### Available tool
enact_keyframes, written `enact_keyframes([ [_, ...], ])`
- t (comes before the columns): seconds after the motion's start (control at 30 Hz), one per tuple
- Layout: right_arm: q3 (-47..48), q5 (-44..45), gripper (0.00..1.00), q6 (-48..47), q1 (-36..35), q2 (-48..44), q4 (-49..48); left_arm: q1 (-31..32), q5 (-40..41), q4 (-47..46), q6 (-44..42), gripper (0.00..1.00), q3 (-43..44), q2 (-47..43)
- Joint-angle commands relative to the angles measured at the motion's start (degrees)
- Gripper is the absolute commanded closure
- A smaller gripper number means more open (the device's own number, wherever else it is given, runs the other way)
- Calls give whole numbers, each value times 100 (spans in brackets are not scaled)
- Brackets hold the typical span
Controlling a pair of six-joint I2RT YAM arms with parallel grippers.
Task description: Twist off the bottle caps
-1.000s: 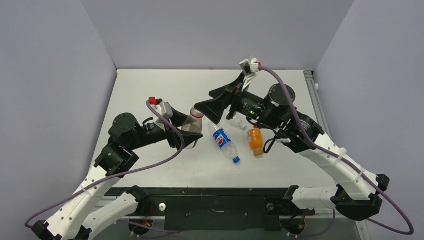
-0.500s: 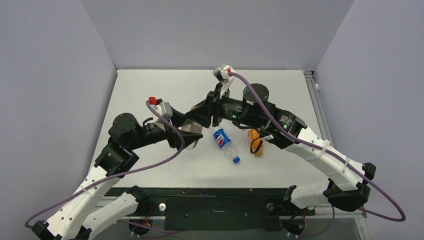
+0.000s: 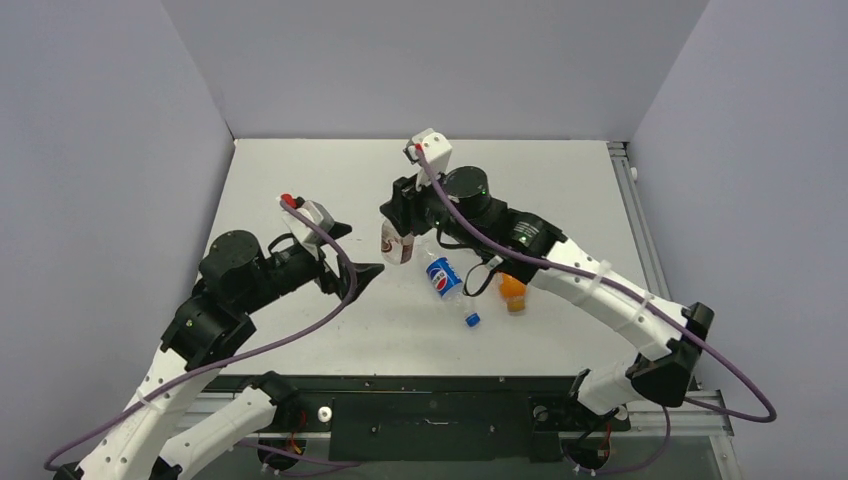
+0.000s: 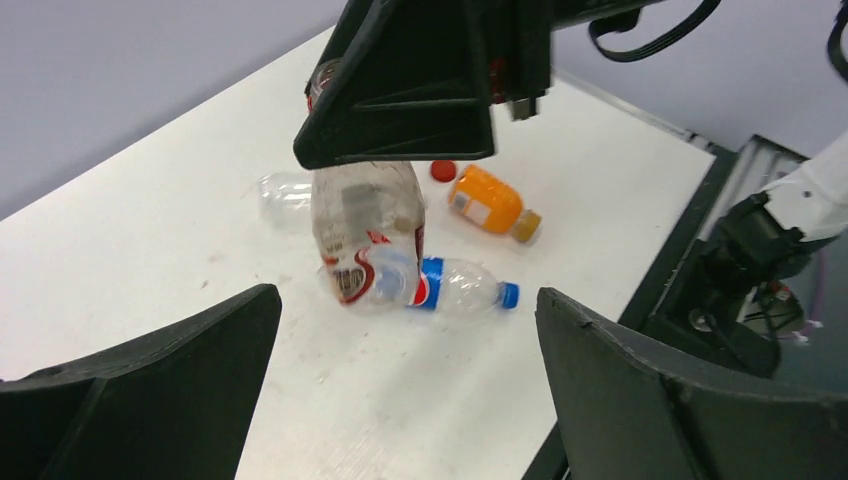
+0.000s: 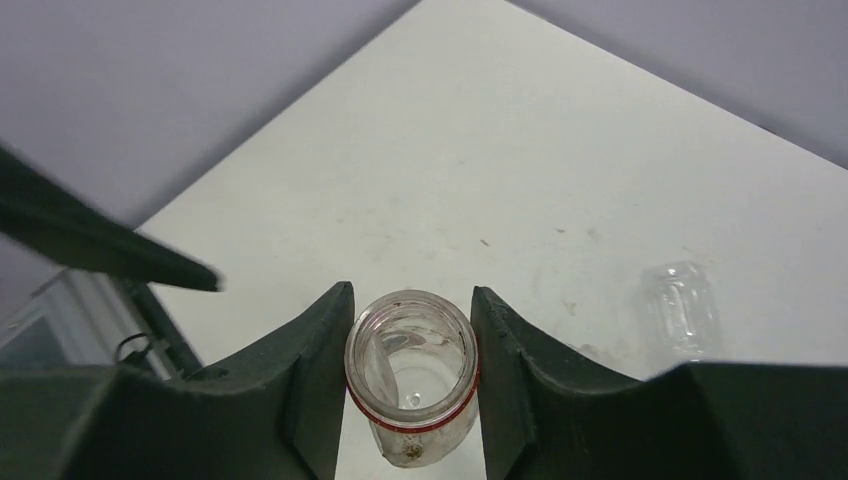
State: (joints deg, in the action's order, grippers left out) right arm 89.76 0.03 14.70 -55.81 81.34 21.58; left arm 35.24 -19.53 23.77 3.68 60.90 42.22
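The short clear bottle [image 4: 365, 235] with the reddish label hangs upright from my right gripper [image 5: 411, 370], which is shut on its neck. Its mouth [image 5: 411, 350] is open, with a red ring and no cap. A loose red cap [image 4: 443, 171] lies on the table to the right of it. My left gripper [image 4: 405, 330] stands open and empty a short way left of that bottle [image 3: 397, 243]. The Pepsi bottle [image 3: 443, 278] lies flat with its blue cap [image 3: 472, 320] on. The orange bottle [image 4: 490, 205] lies beside it. A clear unlabelled bottle [image 4: 280, 195] lies further back.
The right arm [image 3: 520, 240] reaches across the middle of the white table [image 3: 300, 180], over the lying bottles. Grey walls close in the left, back and right sides. The table's near edge [image 3: 400, 372] runs by the arm bases.
The right gripper swung left over the reddish-label bottle and shut on its neck. The left gripper let go of that bottle, opened wide and drew back to the left.
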Motion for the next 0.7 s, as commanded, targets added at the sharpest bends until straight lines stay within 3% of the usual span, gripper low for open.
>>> enact_keyframes([
  [0.0,-328,908,100,-396,272,550,-1118,-116,1048,1064,-497,3,441,-208],
  [0.33,142,1748,100,-555,341,2599,-2728,-185,459,2002,-821,3,732,-555],
  [0.67,-387,2579,100,-531,135,3326,-3856,-183,268,2033,-1003,3,770,-744],
])
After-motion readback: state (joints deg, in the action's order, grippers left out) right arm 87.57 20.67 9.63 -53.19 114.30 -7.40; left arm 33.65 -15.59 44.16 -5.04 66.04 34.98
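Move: The right hand holds the uncapped bottle by its neck; the bare table spot it is bound for lies about 15 cm ahead, 6 cm left and some 37 cm below. Near that spot, about 34 cm below the hand, lie the Pepsi bottle, 3 cm ahead and 11 cm right, and the clear bottle, 19 cm ahead and 14 cm right. From the empty left hand the spot is roughly 21 cm ahead, 2 cm right and 36 cm down. Keeping its grip on the neck, the right hand carries the open bottle down about 20 cm and forward some 15 cm, drifting about 6 cm left, to the bare table left of the Pepsi bottle; it turns about 20 degrees clockwise and slows to a near stop at the bottom. The empty left hand, fingers staying wide open, backs off from the bottle, about 5 cm left and then also back. ##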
